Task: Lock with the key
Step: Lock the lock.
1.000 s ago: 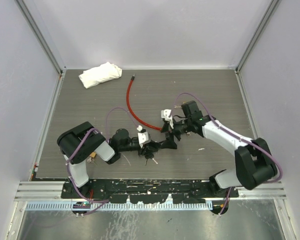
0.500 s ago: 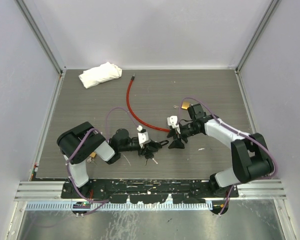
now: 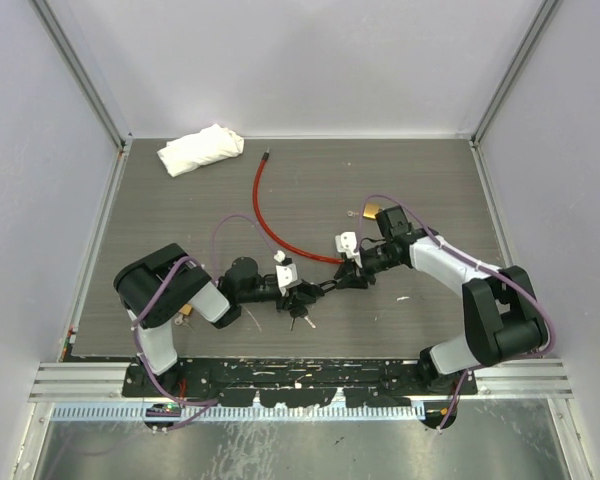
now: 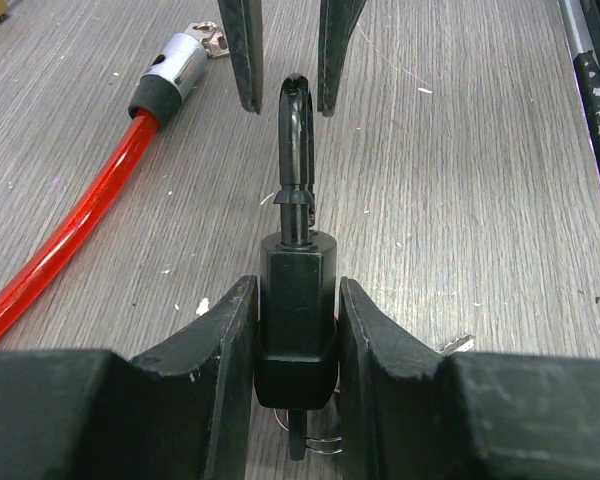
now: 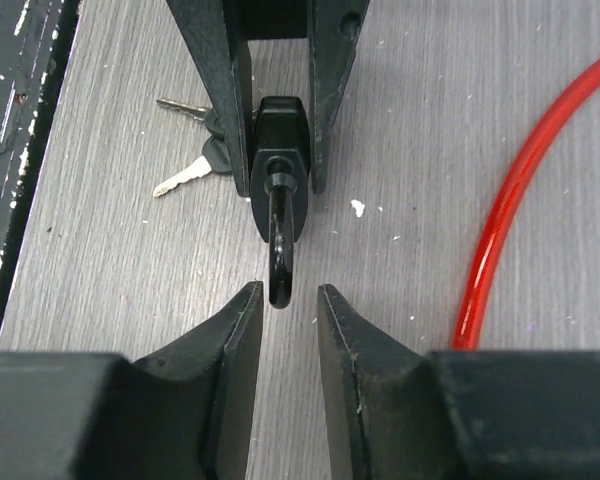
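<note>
My left gripper (image 4: 295,290) is shut on the black lock body (image 4: 297,300), held flat just above the table. A black shackle sticks out of the lock's front, edge-on, towards my right gripper (image 5: 284,295). The right jaws stand on either side of the shackle's tip (image 5: 280,250) with a narrow gap on each side, so they are open. In the top view the two grippers meet nose to nose, left (image 3: 302,290) and right (image 3: 338,282). Spare silver keys (image 5: 185,180) on a ring lie beside the lock.
A red cable (image 3: 265,215) curves across the table's middle; its metal end (image 4: 175,65) lies left of the right fingers. A white cloth (image 3: 200,148) sits at the back left. A brass-coloured object (image 3: 380,212) lies behind the right arm.
My right gripper has come down and a little right to the shackle, and its jaws have narrowed from wide to a small gap. The left gripper and lock have not moved.
</note>
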### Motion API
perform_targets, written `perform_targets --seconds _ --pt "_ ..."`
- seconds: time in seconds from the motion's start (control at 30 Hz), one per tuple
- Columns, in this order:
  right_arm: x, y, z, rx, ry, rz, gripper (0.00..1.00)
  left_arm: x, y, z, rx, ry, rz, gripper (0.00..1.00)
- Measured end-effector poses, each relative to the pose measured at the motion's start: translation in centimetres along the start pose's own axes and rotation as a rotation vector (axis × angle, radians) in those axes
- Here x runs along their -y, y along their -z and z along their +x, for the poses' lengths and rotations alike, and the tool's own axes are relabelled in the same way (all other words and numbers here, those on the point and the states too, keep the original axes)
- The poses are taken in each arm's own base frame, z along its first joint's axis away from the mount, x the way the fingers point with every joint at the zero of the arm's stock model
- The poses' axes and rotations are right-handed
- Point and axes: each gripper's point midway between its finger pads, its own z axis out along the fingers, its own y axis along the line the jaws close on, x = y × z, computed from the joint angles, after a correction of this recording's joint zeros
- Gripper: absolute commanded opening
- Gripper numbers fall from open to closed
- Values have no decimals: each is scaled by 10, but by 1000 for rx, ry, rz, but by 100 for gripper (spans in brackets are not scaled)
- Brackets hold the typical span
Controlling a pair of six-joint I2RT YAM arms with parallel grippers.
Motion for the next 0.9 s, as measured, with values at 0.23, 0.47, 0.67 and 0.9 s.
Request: perform_targets --seconds 0.23,0.47,0.67,0.9 --pt "1 3 -12 31 31 11 29 0 0 0 0 0 0 0" --pt "-3 1 -10 32 15 -7 6 0 0 0 -1 0 0 0" --pt "-3 -1 -10 16 8 -18 1 0 0 0 -1 1 0 0" --pt "-5 -13 -13 -33 5 -21 1 2 1 0 0 6 13 0"
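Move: Just off the right fingertips, about 1 cm to the left and 1 cm below, is the black shackle's bent end, with the black lock body some 5 cm left, 1 cm back and 2 cm below that hand. The keys lie roughly 7 cm back, 5 cm left and 6 cm lower; the red hose's metal end is about 5 cm ahead, 7 cm right and 7 cm lower. From the left hand, already gripping the body, the shackle's end is about 4 cm right and 1 cm ahead. Rising about 1 cm at first, the right hand closes its part-open fingers at the shackle's bent end, coming to touch it, and then pushes it left towards the lock body. The hand sinks back slightly and ends about 1.5 cm farther left, while the left hand stays in place and keeps its hold on the body. ##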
